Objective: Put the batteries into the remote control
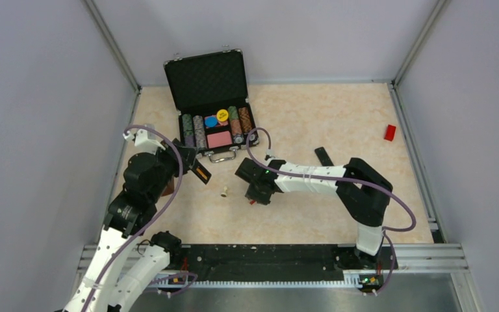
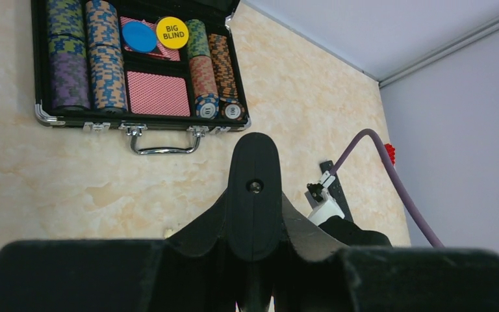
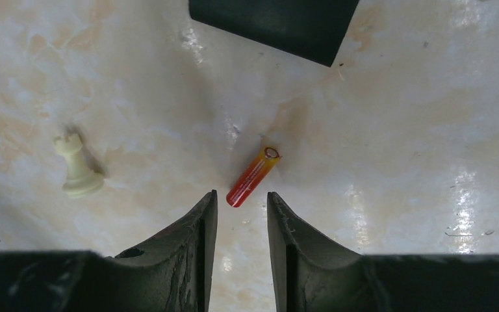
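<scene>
My left gripper (image 2: 255, 224) is shut on the remote control (image 2: 253, 175), a slim black bar sticking up between its fingers. From above, the remote control (image 1: 202, 173) is held over the table left of centre, with an orange spot on it. One of the batteries (image 3: 253, 177), red-orange with a metal end, lies on the table. My right gripper (image 3: 240, 198) hangs over it, open, and the battery's near end sits just past the fingertips. From above, the right gripper (image 1: 255, 197) shows a bit of red battery (image 1: 251, 202) at its tip.
A cream chess rook (image 3: 76, 166) lies left of the battery, also seen as the rook (image 1: 224, 192) from above. A dark flat slab (image 3: 273, 23) lies just beyond the battery. An open poker-chip case (image 1: 211, 97) sits at the back. A black bar (image 1: 323, 156) and a red block (image 1: 390, 132) lie to the right.
</scene>
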`<act>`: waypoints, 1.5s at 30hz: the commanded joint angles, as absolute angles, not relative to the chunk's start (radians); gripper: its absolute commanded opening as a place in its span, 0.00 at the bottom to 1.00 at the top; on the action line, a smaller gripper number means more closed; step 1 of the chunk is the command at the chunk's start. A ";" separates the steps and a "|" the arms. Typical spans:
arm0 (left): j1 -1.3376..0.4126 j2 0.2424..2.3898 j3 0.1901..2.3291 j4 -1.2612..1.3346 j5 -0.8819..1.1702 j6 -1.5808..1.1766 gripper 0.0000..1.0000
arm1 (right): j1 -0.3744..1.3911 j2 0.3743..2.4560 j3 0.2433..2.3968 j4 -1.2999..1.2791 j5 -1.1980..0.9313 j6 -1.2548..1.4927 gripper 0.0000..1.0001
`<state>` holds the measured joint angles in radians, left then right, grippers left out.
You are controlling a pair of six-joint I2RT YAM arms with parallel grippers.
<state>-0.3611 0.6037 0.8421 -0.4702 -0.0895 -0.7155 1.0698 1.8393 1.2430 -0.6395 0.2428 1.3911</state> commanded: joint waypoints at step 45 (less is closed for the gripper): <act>-0.358 0.648 0.879 -0.412 -0.036 -0.671 0.00 | 0.943 1.615 1.123 -0.282 -0.110 0.709 0.00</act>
<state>-0.3611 0.6281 0.8433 -0.4896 -0.0872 -0.6804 0.9970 1.7660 1.1625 -0.4828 0.0662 0.9665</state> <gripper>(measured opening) 0.246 0.098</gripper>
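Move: The loose battery lies almost directly under the right hand's open fingers, about 2 cm down. From that hand, the black battery cover is roughly 7 cm ahead and 4 cm right, the white rook about 10 cm left and 2 cm ahead, and the other chess piece some 10 cm right and 7 cm ahead. From the left hand, still holding the opened remote, the battery is about 15 cm right, 3 cm back and 27 cm below. The right fingers pinch the battery off the table: they settle almost straight down onto it by about 2 cm, pause, and close until it is gripped between the tips. Keeping that grip, the hand then rises some 3 cm while the wrist turns about 20 degrees counter-clockwise. ##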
